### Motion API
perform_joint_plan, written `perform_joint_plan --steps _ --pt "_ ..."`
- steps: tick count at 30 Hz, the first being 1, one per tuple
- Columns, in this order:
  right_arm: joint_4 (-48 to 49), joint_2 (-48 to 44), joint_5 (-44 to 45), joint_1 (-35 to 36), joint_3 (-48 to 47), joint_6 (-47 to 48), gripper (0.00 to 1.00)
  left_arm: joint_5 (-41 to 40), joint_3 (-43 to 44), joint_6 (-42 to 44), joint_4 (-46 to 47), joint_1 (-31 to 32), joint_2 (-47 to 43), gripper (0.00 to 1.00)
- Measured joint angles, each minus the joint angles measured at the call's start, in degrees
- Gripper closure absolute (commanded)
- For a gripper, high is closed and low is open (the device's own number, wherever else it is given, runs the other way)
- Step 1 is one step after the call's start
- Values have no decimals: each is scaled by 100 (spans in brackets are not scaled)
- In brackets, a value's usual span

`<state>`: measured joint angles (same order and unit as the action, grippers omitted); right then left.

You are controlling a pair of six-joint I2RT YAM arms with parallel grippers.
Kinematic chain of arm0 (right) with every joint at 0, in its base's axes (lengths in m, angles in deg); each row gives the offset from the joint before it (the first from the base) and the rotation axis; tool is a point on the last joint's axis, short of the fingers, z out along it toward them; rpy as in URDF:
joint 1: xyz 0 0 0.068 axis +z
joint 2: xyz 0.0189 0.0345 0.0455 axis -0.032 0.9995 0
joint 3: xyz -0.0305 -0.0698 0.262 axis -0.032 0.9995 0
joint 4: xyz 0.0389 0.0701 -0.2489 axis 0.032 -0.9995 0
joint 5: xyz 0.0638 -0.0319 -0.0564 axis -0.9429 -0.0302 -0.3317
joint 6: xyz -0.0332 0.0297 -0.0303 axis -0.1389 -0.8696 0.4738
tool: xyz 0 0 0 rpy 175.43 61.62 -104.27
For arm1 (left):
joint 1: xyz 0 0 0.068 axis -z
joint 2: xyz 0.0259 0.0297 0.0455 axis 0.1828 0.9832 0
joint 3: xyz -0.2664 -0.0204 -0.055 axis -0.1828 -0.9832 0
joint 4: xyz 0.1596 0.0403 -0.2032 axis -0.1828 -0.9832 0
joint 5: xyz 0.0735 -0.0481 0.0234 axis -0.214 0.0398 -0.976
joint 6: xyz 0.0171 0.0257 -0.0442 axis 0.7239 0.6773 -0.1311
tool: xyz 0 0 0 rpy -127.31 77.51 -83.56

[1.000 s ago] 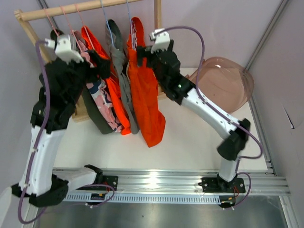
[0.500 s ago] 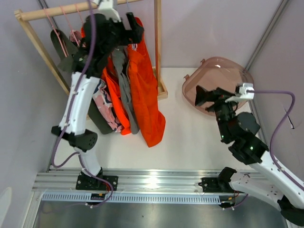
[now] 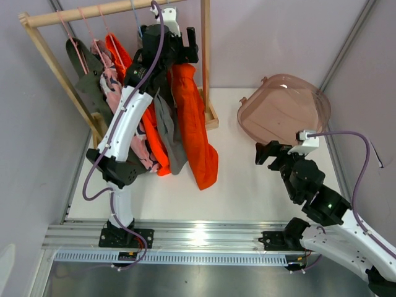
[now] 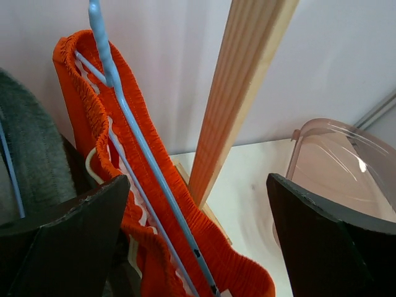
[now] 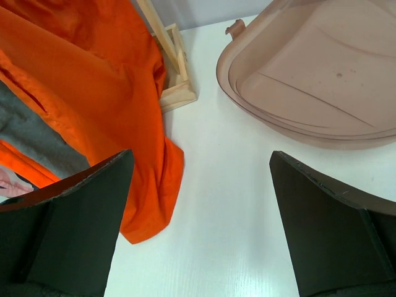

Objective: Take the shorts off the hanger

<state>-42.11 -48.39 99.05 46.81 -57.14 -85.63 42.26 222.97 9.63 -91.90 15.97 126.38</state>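
Note:
Several pairs of shorts hang on hangers from a wooden rack: olive, pink patterned, orange, grey, and a rightmost orange pair. My left gripper is raised at that rightmost pair's top, open. In the left wrist view its orange waistband and blue hanger lie between the spread fingers, the left one pushing against the waistband. My right gripper hangs open over the table, right of the rack, with nothing in it. Its own view shows the orange shorts' hem at the left.
A translucent brownish bowl lies on the table at the back right, also seen as the bowl in the right wrist view. The rack's upright post stands just right of the orange waistband. The rack's foot rests on the white table.
The left arm has swung from the rack's left end to the rightmost orange shorts. The right arm has pulled away from the rack and down to the table's right side.

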Motion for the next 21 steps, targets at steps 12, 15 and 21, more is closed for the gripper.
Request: perform_joint_plan --steps 12,15,21 --pt "-267 -35 -28 0 138 -275 3 -448 -11 192 118 -17 0 30" --pt "-396 -48 -22 0 164 -326 2 -520 -11 199 116 -28 0 36" --pt "-485 -155 4 0 166 -358 2 -568 -11 236 98 -55 11 55"
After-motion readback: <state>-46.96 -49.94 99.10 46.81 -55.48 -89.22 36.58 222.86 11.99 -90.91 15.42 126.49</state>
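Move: The orange shorts' waist, on its blue hanger, sits just in front of the left hand's wide-open fingers, about 4 cm ahead, 2 cm left and 3 cm lower. The grey shorts hang roughly 10 cm to the hand's left and 3 cm ahead, and the rack's wooden post stands some 9 cm right and 12 cm ahead. From the right hand, the orange waist is about 31 cm ahead, 33 cm left and 12 cm higher. The orange waist and its blue hanger come between the left fingers as that hand slides about 2 cm left towards them, easing a little forward and turning about 5 degrees counter-clockwise. The fingers close from wide to roughly half open; whether they touch the cloth can't be seen. The empty right hand sinks about 2.5 cm, staying open. ##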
